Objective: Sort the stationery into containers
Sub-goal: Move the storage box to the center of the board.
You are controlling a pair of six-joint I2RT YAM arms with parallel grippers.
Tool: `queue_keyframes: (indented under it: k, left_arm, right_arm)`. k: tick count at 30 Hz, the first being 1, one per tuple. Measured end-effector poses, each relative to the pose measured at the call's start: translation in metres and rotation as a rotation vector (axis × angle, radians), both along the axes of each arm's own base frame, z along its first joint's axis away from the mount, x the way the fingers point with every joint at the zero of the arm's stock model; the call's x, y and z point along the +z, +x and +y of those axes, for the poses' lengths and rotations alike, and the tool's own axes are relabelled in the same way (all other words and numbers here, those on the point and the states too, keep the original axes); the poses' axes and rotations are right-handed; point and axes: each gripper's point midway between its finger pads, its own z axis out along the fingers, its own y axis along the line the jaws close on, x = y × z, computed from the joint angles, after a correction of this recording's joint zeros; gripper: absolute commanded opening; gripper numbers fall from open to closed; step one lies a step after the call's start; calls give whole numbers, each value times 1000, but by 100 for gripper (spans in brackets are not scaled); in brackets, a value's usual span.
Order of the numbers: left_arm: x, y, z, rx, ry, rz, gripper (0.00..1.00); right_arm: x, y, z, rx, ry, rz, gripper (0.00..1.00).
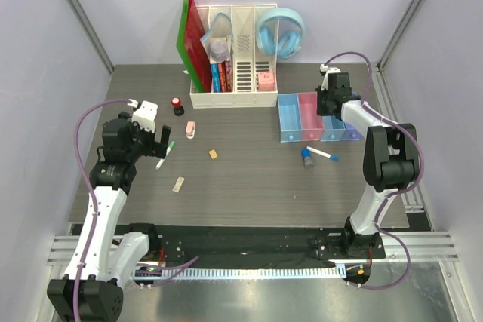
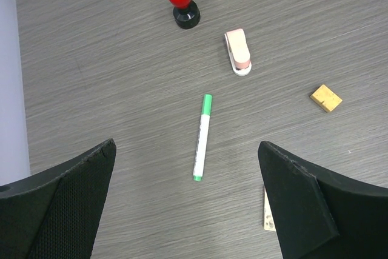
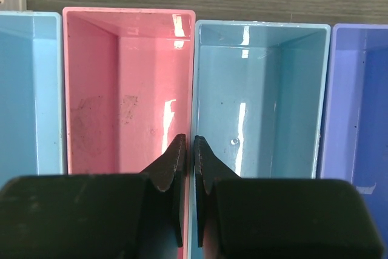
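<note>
My left gripper (image 1: 162,141) hangs open above the green-capped marker (image 2: 202,136), which lies between its fingers' line of sight on the table. Further out are the red-topped stamp (image 2: 182,2), the pink stapler (image 2: 238,51) and a tan eraser (image 2: 326,97); a second eraser (image 2: 267,215) peeks out by the right finger. My right gripper (image 3: 188,141) is shut on the wall shared by the pink tray (image 3: 91,89) and a light blue tray (image 3: 260,89) of the containers (image 1: 289,118). The blue-capped marker (image 1: 323,154) and the grey-blue round piece (image 1: 308,157) lie in front of the trays.
A tall white file organizer (image 1: 234,58) stands at the back with books in it, red-green folders (image 1: 192,39) leaning on its left and light blue headphones (image 1: 281,32) on its right. Grey walls close in both sides.
</note>
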Motion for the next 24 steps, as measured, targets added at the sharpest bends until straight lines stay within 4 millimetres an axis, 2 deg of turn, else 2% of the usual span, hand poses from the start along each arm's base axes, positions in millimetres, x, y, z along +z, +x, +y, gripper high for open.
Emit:
queue_keyframes:
  k: [15,18,24]
  left_arm:
    - [0,-5,-2,-10,-4,-3,100]
    - [0,-5,-2,-11,-4,-3,100]
    - [-5,-5,-2,-14,-3,18,100]
  right_arm:
    - [-1,-33,21,52,5,15,5]
    - [-1,-35,34,67,13,17,5]
    - [-2,-44,82,123,95,47,5]
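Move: The storage box is already pinched by the divider between its pink and second light-blue trays, its middle about 3 cm below the right fingers and 1 cm nearer the base. The board's center lies about 26 cm left, 10 back and 5 below; the blue-capped marker stands some 13 cm back and 1 right, the glue bottle 15 back and 4 left. From the left hand the box is about 51 cm right, 15 ahead and 15 below. The storage box is dragged level across the board towards its center by the right hand, which keeps its pinch on the middle divider: first mostly back, then swinging faster to the left, in all about 8 cm left and 4 cm back. The wrist turns slightly counter-clockwise as it goes, and the box's near edge comes against the glue bottle and the marker's uncapped-looking left end. ##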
